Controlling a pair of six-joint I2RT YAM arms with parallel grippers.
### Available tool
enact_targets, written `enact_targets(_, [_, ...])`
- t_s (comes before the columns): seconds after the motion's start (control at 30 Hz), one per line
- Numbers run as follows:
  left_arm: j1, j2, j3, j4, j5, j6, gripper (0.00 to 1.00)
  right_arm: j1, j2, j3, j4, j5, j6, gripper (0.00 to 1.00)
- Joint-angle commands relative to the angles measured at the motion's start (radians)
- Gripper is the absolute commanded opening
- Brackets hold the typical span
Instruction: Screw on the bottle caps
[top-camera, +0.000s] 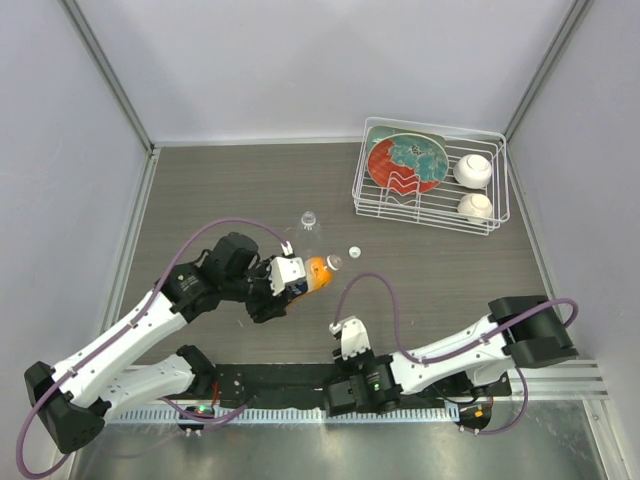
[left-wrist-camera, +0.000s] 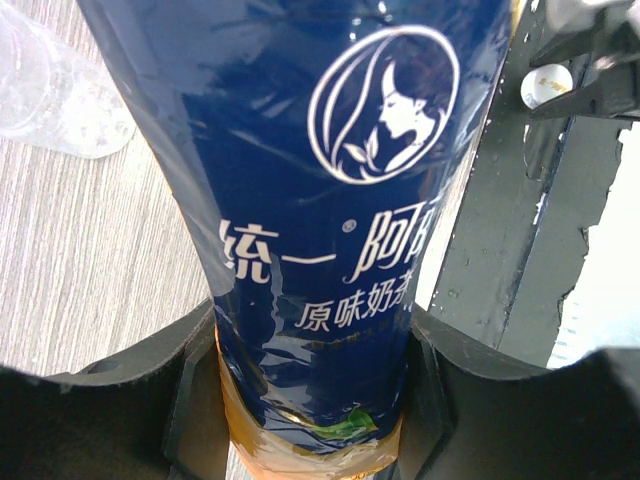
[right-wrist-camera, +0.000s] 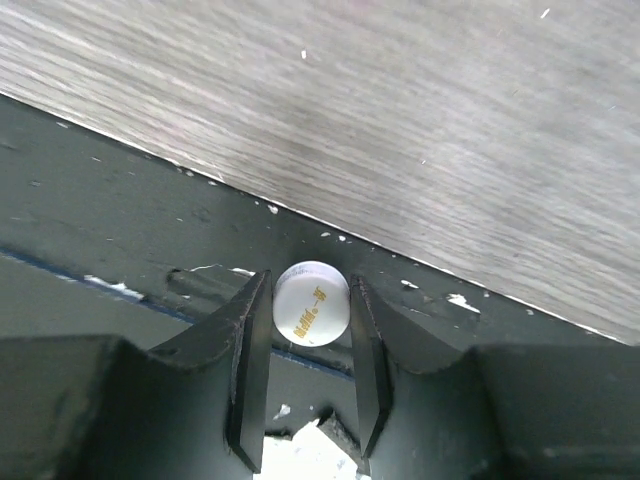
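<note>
My left gripper (top-camera: 288, 284) (left-wrist-camera: 312, 385) is shut on the bottle with orange liquid (top-camera: 316, 272) (left-wrist-camera: 300, 200). It holds the bottle low on its dark blue label, above the table and tilted, with the open neck toward the right. The clear bottle (top-camera: 308, 220) (left-wrist-camera: 50, 90) stands behind it. A white bottle cap (top-camera: 354, 251) lies on the table just right of the orange bottle's neck. My right gripper (top-camera: 340, 388) (right-wrist-camera: 310, 300) is down at the black strip along the near edge. Both its fingers press a cream cap with gold print (right-wrist-camera: 311, 303) (left-wrist-camera: 546, 85).
A white wire rack (top-camera: 432, 212) at the back right holds a red-and-teal plate (top-camera: 405, 160) and two white bowls (top-camera: 472, 170). The black strip (top-camera: 270, 380) runs between the arm bases. Grey walls close in the table on three sides.
</note>
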Motion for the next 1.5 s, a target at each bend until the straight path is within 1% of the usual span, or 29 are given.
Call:
enact_targets(0.0, [-0.001, -0.014, 0.052, 0.003, 0.016, -0.017, 0.05, -0.024, -0.174, 0.121, -0.135, 0.146, -0.022, 0.19])
enact_targets(0.03, [0.001, -0.012, 0.054, 0.003, 0.018, -0.015, 0.05, -0.034, -0.224, 0.138, -0.147, 0.204, -0.039, 0.19])
enact_targets(0.07, [-0.001, -0.014, 0.055, 0.0, 0.018, -0.015, 0.05, -0.047, -0.317, 0.155, -0.159, 0.226, -0.095, 0.18])
enact_targets(0.17, [0.001, -0.02, 0.055, 0.002, 0.035, -0.018, 0.05, -0.098, -0.468, 0.227, -0.146, 0.3, -0.204, 0.17])
enact_targets(0.2, [-0.001, -0.021, 0.055, 0.003, 0.036, -0.02, 0.05, -0.112, -0.555, 0.267, -0.135, 0.303, -0.297, 0.17])
enact_targets(0.27, [0.001, -0.031, 0.052, 0.005, 0.065, -0.006, 0.04, -0.156, -0.62, 0.307, -0.081, 0.279, -0.4, 0.17])
enact_targets(0.3, [0.001, -0.046, 0.049, 0.009, 0.078, 0.006, 0.04, -0.172, -0.652, 0.353, -0.07, 0.265, -0.504, 0.17])
enact_targets(0.37, [-0.001, -0.064, 0.039, 0.025, 0.126, 0.041, 0.04, -0.212, -0.663, 0.403, -0.058, 0.216, -0.591, 0.16])
enact_targets(0.4, [-0.001, -0.089, 0.033, 0.041, 0.143, 0.052, 0.04, -0.221, -0.665, 0.451, -0.05, 0.197, -0.673, 0.16])
enact_targets(0.53, [-0.001, -0.152, 0.005, 0.088, 0.209, 0.1, 0.04, -0.262, -0.628, 0.569, -0.041, 0.087, -0.83, 0.16])
enact_targets(0.57, [-0.001, -0.164, 0.0, 0.1, 0.237, 0.127, 0.04, -0.267, -0.619, 0.613, -0.037, 0.014, -0.856, 0.16])
enact_targets(0.63, [-0.001, -0.198, -0.018, 0.114, 0.268, 0.156, 0.03, -0.276, -0.581, 0.663, -0.035, -0.051, -0.934, 0.16])
enact_targets(0.67, [-0.001, -0.205, -0.023, 0.136, 0.289, 0.166, 0.03, -0.282, -0.567, 0.713, -0.035, -0.085, -0.962, 0.16])
enact_targets(0.7, [-0.001, -0.216, -0.033, 0.152, 0.294, 0.173, 0.03, -0.285, -0.553, 0.739, -0.037, -0.146, -0.984, 0.16])
enact_targets(0.73, [-0.001, -0.227, -0.035, 0.166, 0.299, 0.175, 0.02, -0.287, -0.538, 0.765, -0.046, -0.175, -1.026, 0.16])
enact_targets(0.77, [0.001, -0.23, -0.035, 0.189, 0.299, 0.172, 0.02, -0.298, -0.503, 0.828, -0.058, -0.198, -1.043, 0.16])
enact_targets(0.8, [-0.001, -0.23, -0.034, 0.193, 0.299, 0.172, 0.02, -0.302, -0.478, 0.863, -0.073, -0.258, -1.06, 0.16])
enact_targets(0.83, [0.001, -0.221, -0.027, 0.197, 0.3, 0.172, 0.02, -0.311, -0.455, 0.897, -0.108, -0.283, -1.077, 0.16])
enact_targets(0.87, [-0.001, -0.218, -0.023, 0.193, 0.297, 0.173, 0.01, -0.321, -0.406, 0.969, -0.13, -0.316, -1.102, 0.17])
enact_targets(0.9, [-0.001, -0.216, -0.012, 0.192, 0.297, 0.173, 0.01, -0.346, -0.381, 1.006, -0.156, -0.347, -1.114, 0.17])
enact_targets(0.93, [-0.001, -0.212, -0.009, 0.192, 0.297, 0.172, 0.01, -0.363, -0.361, 1.038, -0.202, -0.414, -1.123, 0.17])
enact_targets(0.97, [0.001, -0.213, -0.007, 0.195, 0.296, 0.172, 0.01, -0.377, -0.311, 1.098, -0.227, -0.448, -1.14, 0.17])
enact_targets(1.07, [-0.001, -0.231, -0.012, 0.207, 0.299, 0.173, 0.01, -0.428, -0.262, 1.182, -0.306, -0.556, -1.16, 0.17])
enact_targets(1.17, [-0.001, -0.245, -0.021, 0.216, 0.297, 0.169, 0.01, -0.463, -0.222, 1.232, -0.368, -0.635, -1.18, 0.17])
enact_targets(1.2, [0.001, -0.251, -0.024, 0.218, 0.297, 0.169, 0.01, -0.469, -0.212, 1.238, -0.377, -0.636, -1.183, 0.16])
enact_targets(1.27, [-0.001, -0.253, -0.027, 0.227, 0.297, 0.157, 0.01, -0.476, -0.209, 1.241, -0.391, -0.7, -1.186, 0.16])
enact_targets(1.47, [-0.001, -0.242, -0.041, 0.284, 0.297, 0.108, 0.01, -0.476, -0.202, 1.223, -0.388, -0.737, -1.186, 0.16])
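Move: My right hand already pinches a cap low over the black strip at the table's front edge. The orange bottle's open mouth lies about 16 cm ahead, 4 cm left and 25 cm up. From the right hand, the clear bottle stands some 32 cm ahead and 11 cm left; a loose cap lies 32 cm straight ahead on the table. My left hand holds the orange bottle; from there the pinched cap is roughly 12 cm back, 13 cm right and 14 cm lower. I whisk the pinched cap up about 40 cm with my right hand, swinging forward and then partly back, ending slightly left, while the wrist turns counter-clockwise until the fingers point mostly left at the bottle mouth. My left hand keeps its grip, raises the orange bottle some 8 cm, draws it back a little and tips it more upright. ##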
